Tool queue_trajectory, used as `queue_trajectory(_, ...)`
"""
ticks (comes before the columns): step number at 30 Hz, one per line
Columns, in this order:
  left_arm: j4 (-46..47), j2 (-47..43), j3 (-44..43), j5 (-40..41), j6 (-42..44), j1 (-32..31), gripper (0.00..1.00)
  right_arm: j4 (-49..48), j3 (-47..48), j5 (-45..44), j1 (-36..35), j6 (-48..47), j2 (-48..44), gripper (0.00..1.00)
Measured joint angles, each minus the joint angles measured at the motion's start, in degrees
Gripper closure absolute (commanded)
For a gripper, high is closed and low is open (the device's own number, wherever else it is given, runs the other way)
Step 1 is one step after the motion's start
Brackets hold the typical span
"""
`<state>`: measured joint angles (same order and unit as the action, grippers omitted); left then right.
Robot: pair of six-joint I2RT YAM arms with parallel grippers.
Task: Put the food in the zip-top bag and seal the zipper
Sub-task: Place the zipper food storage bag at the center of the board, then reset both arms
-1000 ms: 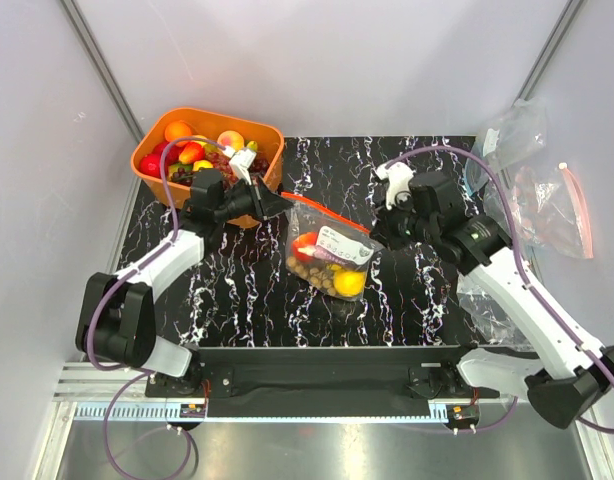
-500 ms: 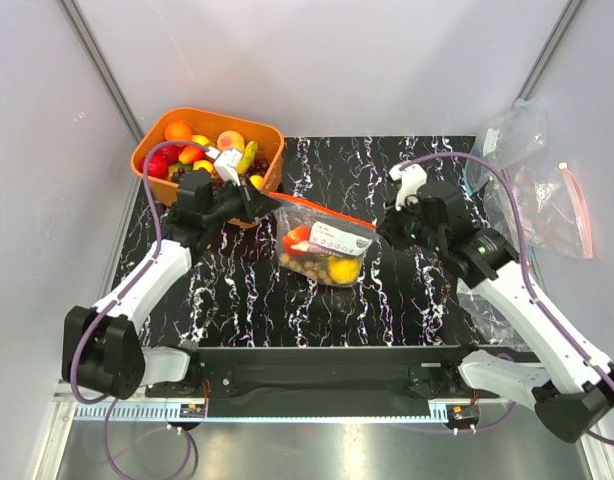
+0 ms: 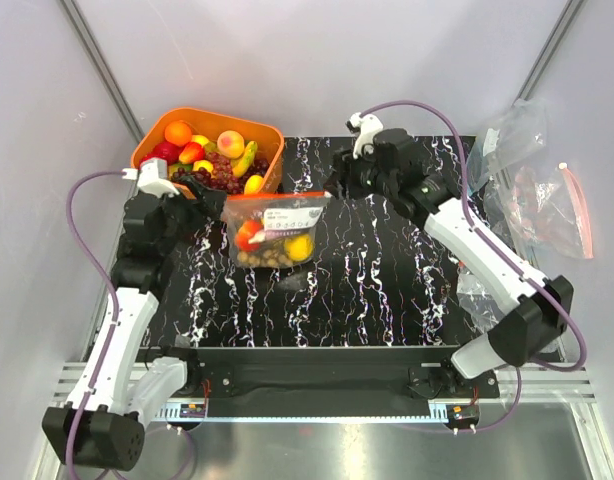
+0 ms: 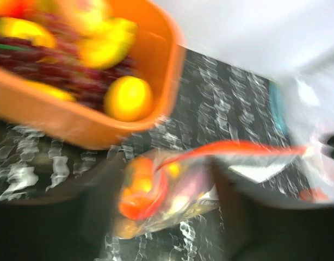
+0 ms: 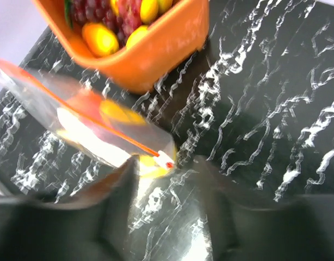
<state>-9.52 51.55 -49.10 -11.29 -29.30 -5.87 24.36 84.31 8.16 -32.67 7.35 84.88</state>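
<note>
The zip-top bag (image 3: pixel 275 232) lies on the black marble table, holding red and yellow fruit and brown nuts. Its orange-red zipper (image 3: pixel 277 199) runs level along the far edge. My left gripper (image 3: pixel 212 197) is at the bag's left end. In the left wrist view its jaws (image 4: pixel 167 166) stand wide apart around the blurred bag (image 4: pixel 167 190), under the zipper (image 4: pixel 232 148). My right gripper (image 3: pixel 335 187) is at the bag's right end. In the right wrist view it (image 5: pixel 166 163) is open, with the bag's (image 5: pixel 91 130) corner and zipper (image 5: pixel 74 103) just ahead of the fingertips.
The orange basket (image 3: pixel 152 150) of fruit stands at the back left, just behind the bag and left gripper; it also shows in both wrist views (image 4: pixel 74 125) (image 5: pixel 172 49). Spare clear bags (image 3: pixel 547 205) lie off the table's right edge. Grey walls enclose the table.
Both grippers have moved left and toward the back. The bag has slid left toward the basket and turned, so that its zipper now runs level.
</note>
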Motion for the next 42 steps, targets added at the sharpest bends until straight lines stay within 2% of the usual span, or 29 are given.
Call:
queue_trajectory(1,-1.0,-0.8,0.1,2.2,-0.4,0.8,0.01,-0.2,1.3,-0.2,0.1,1.0,1.1,0.3)
queue_trajectory(2,-1.8,-1.2,0.1,4.2,-1.0,1.6,0.01,-0.5,2.2,-0.6,0.1,1.7,1.8,0.08)
queue_trajectory(4,-3.6,-1.3,0.1,7.1,-1.6,2.4,0.01,-1.0,2.0,-1.6,0.1,3.7,1.9,0.0)
queue_trajectory(7,-7.9,-1.4,-0.2,10.1,-1.6,2.4,0.01,-2.5,-1.1,-3.3,0.1,5.2,-0.6,0.0)
queue_trajectory(10,-11.6,-2.0,-1.4,10.1,-1.2,2.4,0.01,-3.0,-7.3,-5.2,0.1,6.7,-7.0,0.0)
queue_trajectory(13,-13.9,-2.6,-3.5,7.3,0.0,2.5,0.01,-2.6,-12.2,-7.5,0.1,7.8,-14.5,0.0)
queue_trajectory(19,-18.5,-5.8,-6.9,-2.4,4.8,2.4,0.01,-2.2,-25.8,-12.9,0.1,9.2,-36.5,0.0)
queue_trajectory(25,-23.5,-13.7,-5.5,-4.4,10.4,2.4,0.01,-0.7,-39.4,-20.2,0.2,11.8,-52.8,0.0)
queue_trajectory(32,-24.9,-16.9,2.6,-8.1,12.9,2.4,0.01,4.2,-47.6,-27.4,0.2,14.7,-60.7,0.0)
queue_trajectory(37,-25.1,-18.4,3.8,-10.4,13.2,2.4,0.01,3.0,-52.5,-30.1,0.2,15.8,-66.8,0.0)
queue_trajectory(42,-23.9,-20.1,3.8,-11.9,13.3,2.3,0.01,2.3,-55.1,-30.2,0.2,15.9,-68.3,0.0)
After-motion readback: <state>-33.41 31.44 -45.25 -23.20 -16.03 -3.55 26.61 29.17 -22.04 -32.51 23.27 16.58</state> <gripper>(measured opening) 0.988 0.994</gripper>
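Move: The filled zipper bag hangs between the hands. Its middle is about 11 cm right of the left hand, 4 cm back and 9 below; from the right hand it is some 12 cm left, 6 cm back and 9 below. The orange bin's middle is about 10 cm ahead of the left hand, 3 cm left and 11 below, with a yellow fruit in its near-right corner, 6 cm ahead of that hand, 6 right and 8 below. Grippers spread fully; right hand leaves the bag rightward, back and down, left jogs right, then back 11 cm. ##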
